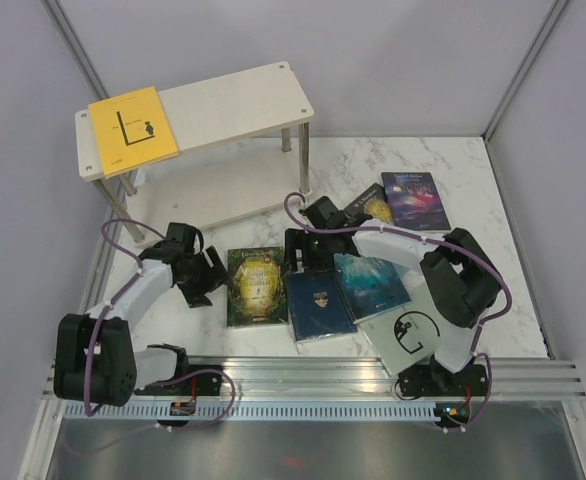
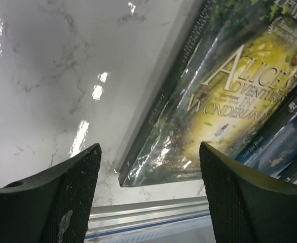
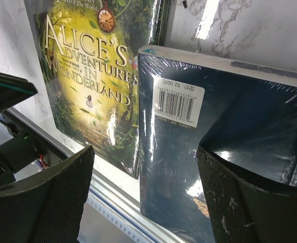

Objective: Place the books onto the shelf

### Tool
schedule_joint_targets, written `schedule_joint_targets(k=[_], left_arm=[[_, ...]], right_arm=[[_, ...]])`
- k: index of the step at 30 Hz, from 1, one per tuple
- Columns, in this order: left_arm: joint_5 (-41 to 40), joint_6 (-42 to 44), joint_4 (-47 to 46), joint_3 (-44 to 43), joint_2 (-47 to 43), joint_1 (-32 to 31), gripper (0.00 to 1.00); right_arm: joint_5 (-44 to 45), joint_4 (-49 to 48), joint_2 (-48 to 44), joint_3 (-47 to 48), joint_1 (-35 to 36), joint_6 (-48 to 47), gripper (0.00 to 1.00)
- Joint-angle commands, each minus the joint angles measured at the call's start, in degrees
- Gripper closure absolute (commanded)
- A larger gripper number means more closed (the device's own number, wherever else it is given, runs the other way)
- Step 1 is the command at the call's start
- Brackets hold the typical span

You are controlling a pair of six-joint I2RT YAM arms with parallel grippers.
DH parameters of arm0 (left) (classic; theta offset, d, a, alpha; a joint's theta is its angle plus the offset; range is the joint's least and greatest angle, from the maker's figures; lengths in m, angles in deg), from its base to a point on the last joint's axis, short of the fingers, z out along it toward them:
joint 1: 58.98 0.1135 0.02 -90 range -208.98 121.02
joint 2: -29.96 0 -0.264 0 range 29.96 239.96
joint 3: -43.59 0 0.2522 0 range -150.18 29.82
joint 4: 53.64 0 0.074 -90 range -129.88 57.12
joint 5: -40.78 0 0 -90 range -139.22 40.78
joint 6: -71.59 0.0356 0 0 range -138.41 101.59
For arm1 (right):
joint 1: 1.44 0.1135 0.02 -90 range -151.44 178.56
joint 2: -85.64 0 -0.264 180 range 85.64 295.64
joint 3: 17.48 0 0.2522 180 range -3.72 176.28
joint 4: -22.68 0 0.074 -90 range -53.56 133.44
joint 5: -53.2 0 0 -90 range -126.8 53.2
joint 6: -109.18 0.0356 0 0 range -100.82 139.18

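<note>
The shelf [image 1: 243,100] stands at the back left with a yellow book [image 1: 133,128] flat on its top board. On the marble lie a green Alice book [image 1: 257,285], a navy book [image 1: 318,305], a teal book [image 1: 371,285], a black book with a gold disc [image 1: 373,205], a purple galaxy book [image 1: 415,200] and a pale grey "G" book [image 1: 413,335]. My left gripper [image 1: 211,278] is open beside the green book [image 2: 224,101], its near corner between the fingers. My right gripper [image 1: 295,262] is open over the navy book [image 3: 204,152] next to the green one [image 3: 93,76].
An aluminium rail [image 1: 313,375] runs along the table's near edge, just below the books. Grey enclosure walls close in the left, back and right. The shelf's lower board [image 1: 213,190] is bare. The right arm's elbow [image 1: 458,275] hangs over the grey book.
</note>
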Motion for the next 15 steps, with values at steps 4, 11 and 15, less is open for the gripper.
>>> schedule_joint_targets(k=[4,11,15], left_arm=[[4.38,2.82,-11.51,0.39,9.99,0.35,0.20],[17.39,-2.18,-30.91,10.23,13.86,0.08,0.22],[23.56,-5.27,-39.47,14.55,12.73,-0.18,0.25]], right_arm=[[3.87,-0.31,9.33,-1.89,1.24,0.06,0.14],[2.64,-0.57,12.40,-1.71,1.33,0.42,0.14],[1.85,-0.83,14.16,-1.71,1.33,0.59,0.14]])
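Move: The Alice book lies flat with its middle about 9 cm to the left hand's right, level with it fore and aft and some 2 cm below; its left edge is only about 3 cm off. The dark blue book is about 22 cm to the left hand's right and 4 cm nearer the base, the teal book some 33 cm right and level. From the right hand, the Alice book is about 8 cm left, 4 cm back. The open left gripper sweeps right about 5 cm, edging forward and down, fingertips swinging right towards the Alice book. ##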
